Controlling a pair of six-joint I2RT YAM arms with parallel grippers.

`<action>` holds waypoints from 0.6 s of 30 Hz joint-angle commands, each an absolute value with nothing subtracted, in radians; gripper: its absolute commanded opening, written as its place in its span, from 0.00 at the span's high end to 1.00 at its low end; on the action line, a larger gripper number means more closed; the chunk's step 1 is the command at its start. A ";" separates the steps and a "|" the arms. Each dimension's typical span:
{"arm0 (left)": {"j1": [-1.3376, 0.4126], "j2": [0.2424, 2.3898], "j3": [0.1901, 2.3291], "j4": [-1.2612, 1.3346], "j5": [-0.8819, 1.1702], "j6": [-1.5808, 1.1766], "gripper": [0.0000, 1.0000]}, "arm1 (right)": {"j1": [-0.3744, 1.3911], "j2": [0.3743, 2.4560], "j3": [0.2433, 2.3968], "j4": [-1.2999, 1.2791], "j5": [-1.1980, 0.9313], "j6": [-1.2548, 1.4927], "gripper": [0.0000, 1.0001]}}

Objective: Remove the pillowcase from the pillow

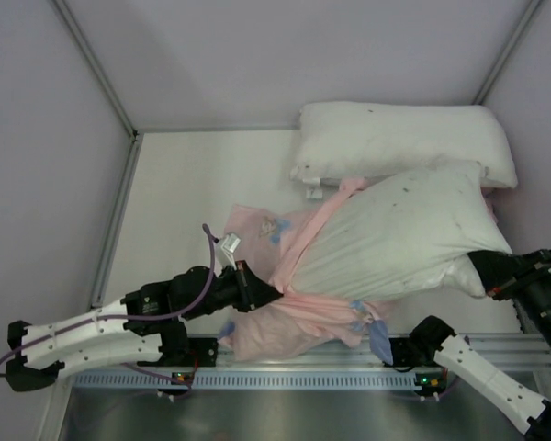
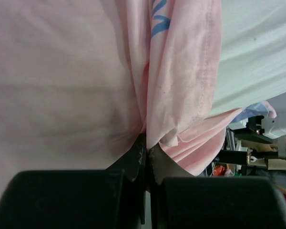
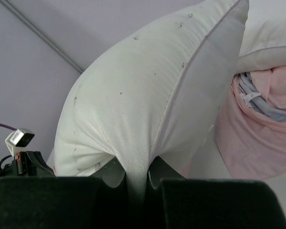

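Note:
The white pillow [image 1: 397,230] with tiny dark specks lies at the right middle, mostly out of the pillowcase [image 1: 266,322], which is pale pink side out and bunched around the pillow's left end. My left gripper [image 1: 264,292] is shut on a pinched fold of the pillowcase [image 2: 181,95]; pink cloth fills the left wrist view above the gripper [image 2: 148,155]. My right gripper [image 1: 477,268] is shut on the pillow's right corner. In the right wrist view the pillow [image 3: 143,105] rises from that gripper [image 3: 137,179], its cloth squeezed between the jaws.
A second white pillow [image 1: 404,138] with a small corner tag lies against the back wall, touching the first. Walls close in the table on the left, back and right. A metal rail [image 1: 285,372] runs along the near edge by the arm bases.

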State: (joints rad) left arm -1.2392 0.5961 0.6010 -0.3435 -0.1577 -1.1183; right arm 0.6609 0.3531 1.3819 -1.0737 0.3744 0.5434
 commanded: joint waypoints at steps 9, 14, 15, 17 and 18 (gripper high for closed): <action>-1.243 0.587 0.639 -0.650 -0.212 -1.054 0.98 | 0.802 0.216 1.450 -1.003 0.802 0.581 1.00; -1.244 0.738 0.756 -0.650 -0.190 -0.973 0.20 | 0.808 0.181 1.303 -1.011 0.810 0.638 1.00; -1.244 0.745 0.761 -0.650 -0.193 -0.973 0.18 | 0.810 0.176 1.290 -1.018 0.825 0.655 1.00; -1.244 0.755 0.755 -0.650 -0.201 -0.971 0.14 | 0.816 0.186 1.287 -1.058 0.894 0.675 1.00; -1.244 0.750 0.747 -0.650 -0.198 -0.973 0.13 | 0.816 0.192 1.292 -1.068 0.922 0.686 1.00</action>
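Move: The pillowcase is already pinched in the left fingers; its middle lies roughly 6 cm right, 2 cm ahead and 8 cm below that hand, and about 27 cm left, level fore-and-aft and 25 cm below the right one. The pillow, held by a corner in the right hand, has its middle some 10 cm left, 9 cm ahead and 12 cm below that hand. The bare pillow lies about 30 cm ahead, 3 cm left and 33 cm below it. The pillowcase, stretched between the hands at first, is let go by the left fingers, which open wide as that hand sinks about 5 cm and rolls some 20 degrees, its left side rising. The right hand keeps its grip on the pillow corner, drawing right and slightly back, then on right with a return forward while sinking, about 6 cm right overall, and turning clockwise. ##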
